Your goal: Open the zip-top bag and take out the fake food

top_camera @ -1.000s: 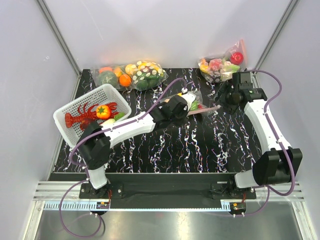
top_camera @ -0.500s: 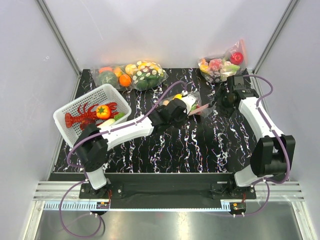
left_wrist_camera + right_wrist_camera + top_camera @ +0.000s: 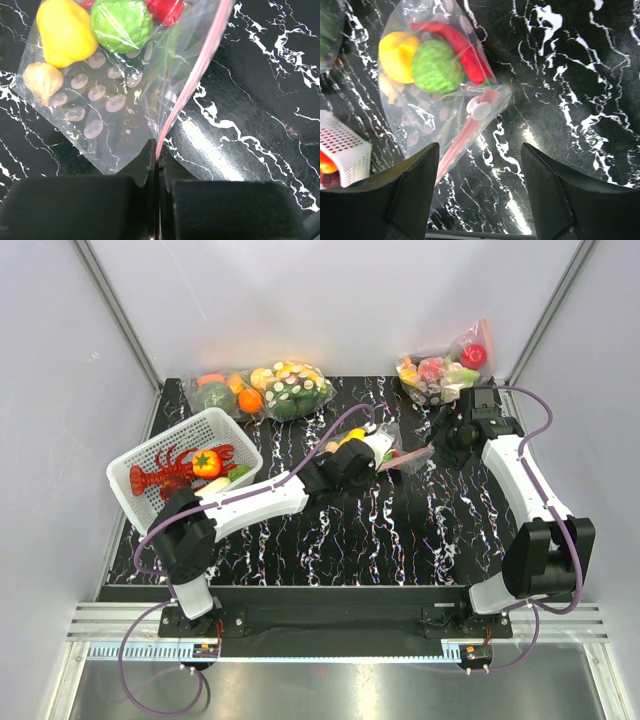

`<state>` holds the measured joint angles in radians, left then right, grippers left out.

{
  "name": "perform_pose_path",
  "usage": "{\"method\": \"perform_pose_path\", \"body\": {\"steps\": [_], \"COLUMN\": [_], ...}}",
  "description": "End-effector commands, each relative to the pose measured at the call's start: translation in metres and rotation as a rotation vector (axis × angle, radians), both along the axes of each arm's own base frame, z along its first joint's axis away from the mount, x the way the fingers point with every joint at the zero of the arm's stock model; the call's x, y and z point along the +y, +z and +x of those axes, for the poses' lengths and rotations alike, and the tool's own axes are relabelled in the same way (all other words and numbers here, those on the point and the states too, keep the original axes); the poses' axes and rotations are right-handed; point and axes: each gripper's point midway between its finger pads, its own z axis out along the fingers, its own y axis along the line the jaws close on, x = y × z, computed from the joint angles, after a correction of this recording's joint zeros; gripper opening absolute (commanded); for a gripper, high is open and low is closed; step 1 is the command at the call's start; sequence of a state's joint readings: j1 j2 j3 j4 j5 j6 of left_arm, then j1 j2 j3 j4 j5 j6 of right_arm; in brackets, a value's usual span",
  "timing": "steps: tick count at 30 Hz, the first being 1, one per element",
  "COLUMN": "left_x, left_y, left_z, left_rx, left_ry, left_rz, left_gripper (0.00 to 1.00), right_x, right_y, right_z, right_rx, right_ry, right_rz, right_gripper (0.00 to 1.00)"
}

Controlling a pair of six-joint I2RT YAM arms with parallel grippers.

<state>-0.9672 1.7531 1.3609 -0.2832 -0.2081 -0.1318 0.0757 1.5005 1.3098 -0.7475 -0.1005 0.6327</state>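
The zip-top bag (image 3: 107, 95), clear with white dots, lies on the black marbled table, also in the top view (image 3: 388, 450). Inside it sits the fake food: a yellow fruit (image 3: 65, 32), a green fruit (image 3: 121, 25), a red piece (image 3: 455, 40) and a tan piece (image 3: 42, 80). My left gripper (image 3: 157, 162) is shut on the bag's pink zip strip (image 3: 195, 85). My right gripper (image 3: 479, 150) hangs open just above the strip's other end, with the white slider (image 3: 480, 107) slightly ahead of its fingers and not touching them.
A white basket (image 3: 215, 416) with a red lobster (image 3: 165, 477) and a tomato stands at the left. A bulging dotted bag (image 3: 275, 388) lies at the back, and another dotted bag with a red apple (image 3: 445, 368) at the back right.
My right gripper has barely moved and stays open. The left gripper has stayed in place, still shut on the strip.
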Motion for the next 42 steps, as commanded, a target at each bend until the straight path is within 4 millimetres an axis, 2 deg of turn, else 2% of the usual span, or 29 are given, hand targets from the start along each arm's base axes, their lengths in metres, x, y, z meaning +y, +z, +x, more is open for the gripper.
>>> {"method": "perform_pose_path", "body": {"steps": [1,5,12,15,16,19,20,22,23,24,25,26,27,28,29,30,31,32,33,34,36,37,39,40,42], "left_x": [-0.008,-0.008,-0.01,-0.012,-0.013,-0.013,-0.013,-0.015,-0.015,-0.016,-0.016,-0.015,-0.012,-0.008,-0.004,-0.001,0.006,0.013,0.015,0.027,0.035,0.049,0.053,0.064,0.068], "left_y": [0.032,0.034,0.043,0.048,0.05,0.051,0.052,0.053,0.056,0.055,0.057,0.064,0.064,0.077,0.081,0.087,0.101,0.107,0.113,0.13,0.143,0.158,0.174,0.186,0.205], "left_z": [0.013,0.012,0.01,0.006,0.006,0.006,0.006,0.004,0.002,-0.001,-0.003,-0.005,-0.008,-0.011,-0.013,-0.015,-0.016,-0.014,-0.02,-0.016,-0.021,-0.015,-0.023,-0.019,-0.024], "left_rx": [-0.075,-0.095,-0.144,-0.168,-0.18,-0.185,-0.187,-0.185,-0.185,-0.175,-0.169,-0.169,-0.158,-0.165,-0.163,-0.164,-0.168,-0.157,-0.154,-0.165,-0.143,-0.158,-0.147,-0.163,-0.17], "left_ry": [0.034,0.037,0.028,0.019,0.017,0.019,0.021,0.009,0.003,-0.012,-0.017,-0.022,-0.026,-0.022,-0.022,-0.027,-0.03,-0.034,-0.052,-0.041,-0.089,-0.081,-0.151,-0.15,-0.201], "left_rz": [-0.059,-0.051,-0.056,-0.062,-0.057,-0.055,-0.057,-0.064,-0.072,-0.076,-0.083,-0.1,-0.099,-0.126,-0.128,-0.137,-0.169,-0.181,-0.195,-0.233,-0.282,-0.312,-0.362,-0.381,-0.422], "left_gripper": [0.0,0.0,0.0,0.0,0.0,0.0,0.0,0.0,0.0,0.01,0.09,0.37,0.51,0.65,0.82,0.87,0.91,0.95,0.97,0.99,0.99,0.99,0.99,0.99,0.99], "right_x": [0.008,0.008,0.011,0.015,0.018,0.024,0.027,0.031,0.032,0.033,0.037,0.04,0.048,0.051,0.053,0.057,0.066,0.078,0.078,0.088,0.1,0.103,0.109,0.115,0.121], "right_y": [0.024,0.019,-0.006,-0.011,-0.011,-0.007,-0.005,0.001,0.002,0.006,0.011,0.018,0.024,0.034,0.04,0.048,0.064,0.084,0.08,0.104,0.12,0.143,0.155,0.179,0.19], "right_z": [0.005,0.008,0.009,0.012,0.014,0.017,0.017,0.018,0.019,0.02,0.021,0.025,0.024,0.029,0.031,0.032,0.034,0.034,0.035,0.035,0.029,0.029,0.023,0.015,0.005], "right_rx": [-0.067,-0.054,-0.001,0.012,0.014,0.005,0.0,-0.019,-0.026,-0.043,-0.062,-0.099,-0.129,-0.168,-0.197,-0.227,-0.268,-0.323,-0.32,-0.376,-0.406,-0.464,-0.488,-0.545,-0.571], "right_ry": [0.0,0.002,0.018,0.043,0.056,0.088,0.102,0.129,0.139,0.164,0.197,0.228,0.301,0.338,0.381,0.42,0.475,0.554,0.567,0.632,0.74,0.781,0.865,0.935,1.011], "right_rz": [0.058,0.055,0.067,0.071,0.077,0.078,0.079,0.078,0.077,0.071,0.086,0.09,0.105,0.105,0.097,0.107,0.14,0.18,0.171,0.211,0.264,0.266,0.284,0.319,0.358], "right_gripper": [0.73,0.73,0.71,0.61,0.52,0.37,0.27,0.16,0.05,0.01,0.0,0.0,0.0,0.0,0.0,0.0,0.0,0.0,0.0,0.0,0.0,0.0,0.0,0.0,0.0]}}
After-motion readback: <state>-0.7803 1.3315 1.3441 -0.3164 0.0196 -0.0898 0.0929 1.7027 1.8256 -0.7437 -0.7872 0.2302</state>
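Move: The white slider on the bag's pink zip strip lies about 3 cm below the open right fingers, 2 cm to their left and 1 cm ahead. Inside the bag, the red pepper is some 4 cm ahead and 6 cm left of that hand, the green ball 4 cm ahead and 10 cm left, both roughly 12 cm below it. From the left gripper, already pinching the strip's other end, the slider is some 5 cm ahead and 11 cm right, about level. Keep the left gripper pinching the strip while the right one sinks about 2.5 cm, edges left and shuts on the zip strip at the white slider. Then open the left gripper wide and draw it up and left, clear of the bag. Lift the right some 17 cm with the bag, carrying it left and a little forward, turning about 45 degrees counter-clockwise and tipping its fingers up. ##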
